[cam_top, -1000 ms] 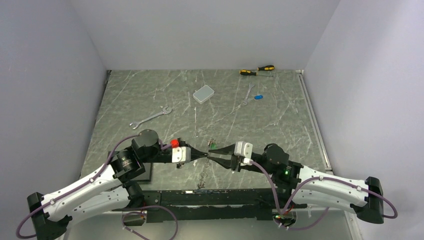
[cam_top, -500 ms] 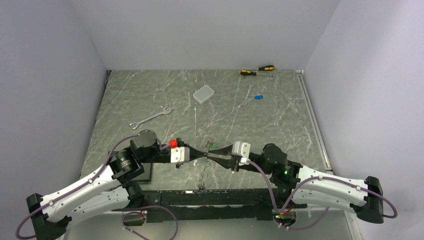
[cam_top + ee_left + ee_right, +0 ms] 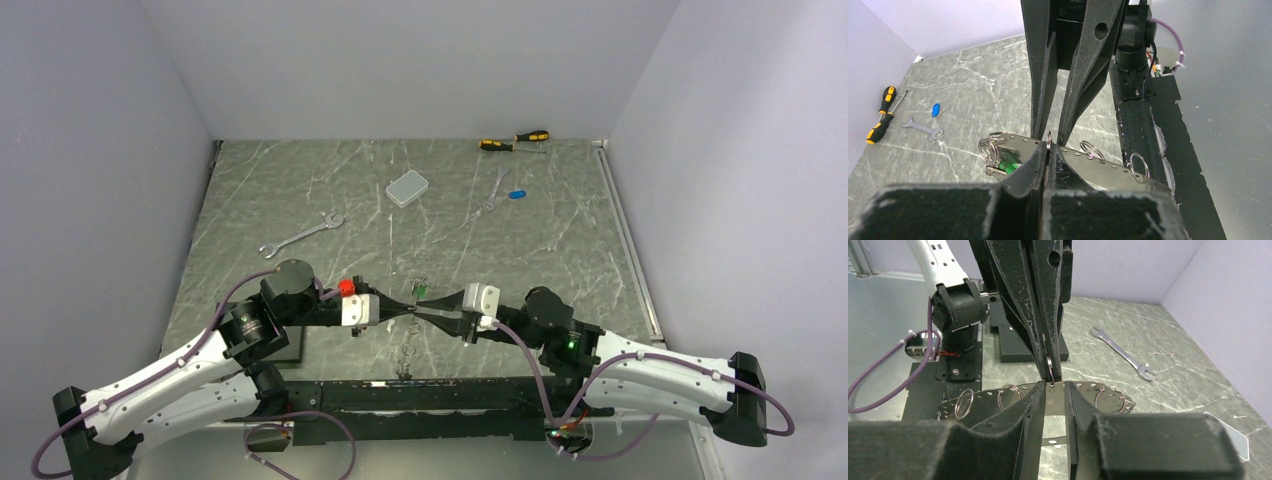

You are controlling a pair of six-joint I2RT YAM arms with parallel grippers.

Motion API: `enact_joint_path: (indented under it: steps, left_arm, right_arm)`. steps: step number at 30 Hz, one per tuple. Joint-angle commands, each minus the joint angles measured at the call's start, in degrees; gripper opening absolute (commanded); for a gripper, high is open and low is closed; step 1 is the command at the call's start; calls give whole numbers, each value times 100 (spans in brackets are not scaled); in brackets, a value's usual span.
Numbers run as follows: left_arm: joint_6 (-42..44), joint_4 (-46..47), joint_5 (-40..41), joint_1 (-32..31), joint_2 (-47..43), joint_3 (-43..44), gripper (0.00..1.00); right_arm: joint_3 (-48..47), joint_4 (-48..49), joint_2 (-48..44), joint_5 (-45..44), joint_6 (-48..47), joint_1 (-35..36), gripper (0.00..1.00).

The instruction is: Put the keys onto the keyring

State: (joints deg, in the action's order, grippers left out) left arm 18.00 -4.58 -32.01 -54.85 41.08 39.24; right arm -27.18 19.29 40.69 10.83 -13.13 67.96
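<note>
The keyring is an oval loop of perforated metal strip carrying several small split rings. It hangs between both grippers above the near table edge and shows in the right wrist view. My left gripper is shut on one split ring of the loop. My right gripper faces it, slightly open, with a fingertip on either side of that ring and the strip. A green key hangs at the loop's far end. A blue key lies on the table at the back right. No black key is in view.
A grey box sits at the back centre. One wrench lies left of centre and another lies beside the blue key. Two yellow-and-black screwdrivers lie against the back wall. A black base bar runs along the near edge.
Both grippers and the keyring have hardly moved. The grips look the same.
</note>
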Motion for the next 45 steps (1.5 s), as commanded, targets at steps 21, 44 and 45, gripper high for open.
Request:
enact_joint_path:
  steps: [21,44,45]
  left_arm:
    - [202,-185,-238,-26,-23,294,49]
    - [378,-2025,996,-37,-357,905,68]
    - [426,-2168,1048,-35,-362,969,68]
  right_arm:
    - [-259,174,106,170,-205,24,0]
    - [169,691,397,-3164,-1953,1534,0]
    - [236,879,441,-3361,-2122,1644,0]
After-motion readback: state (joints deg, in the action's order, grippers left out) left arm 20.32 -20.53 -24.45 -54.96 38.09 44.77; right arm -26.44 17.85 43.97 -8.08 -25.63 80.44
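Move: The ring that the left fingers still hold, clipped to the edge of the perforated metal strip, stands some 1 cm left of the right hand point, level with it, between the right fingers' open tips. It is at the left hand's own tips. From the right hand, the green piece and the strip's far-end rings lie about 4 cm ahead and 2 cm below; the next ring is roughly 3 cm back, 1 cm left and 1 cm below. Almost without travelling, the right fingers close from a narrow gap and pinch the ring at the left fingertips, both hands sinking about 1 cm. The left fingers then open wide, let go and back off some 3 cm to the left. Keeping its grip, the right hand lifts slightly, then lowers to nearly 3 cm below its start, fingertips dipping as the wrist turns roughly 15 degrees. ##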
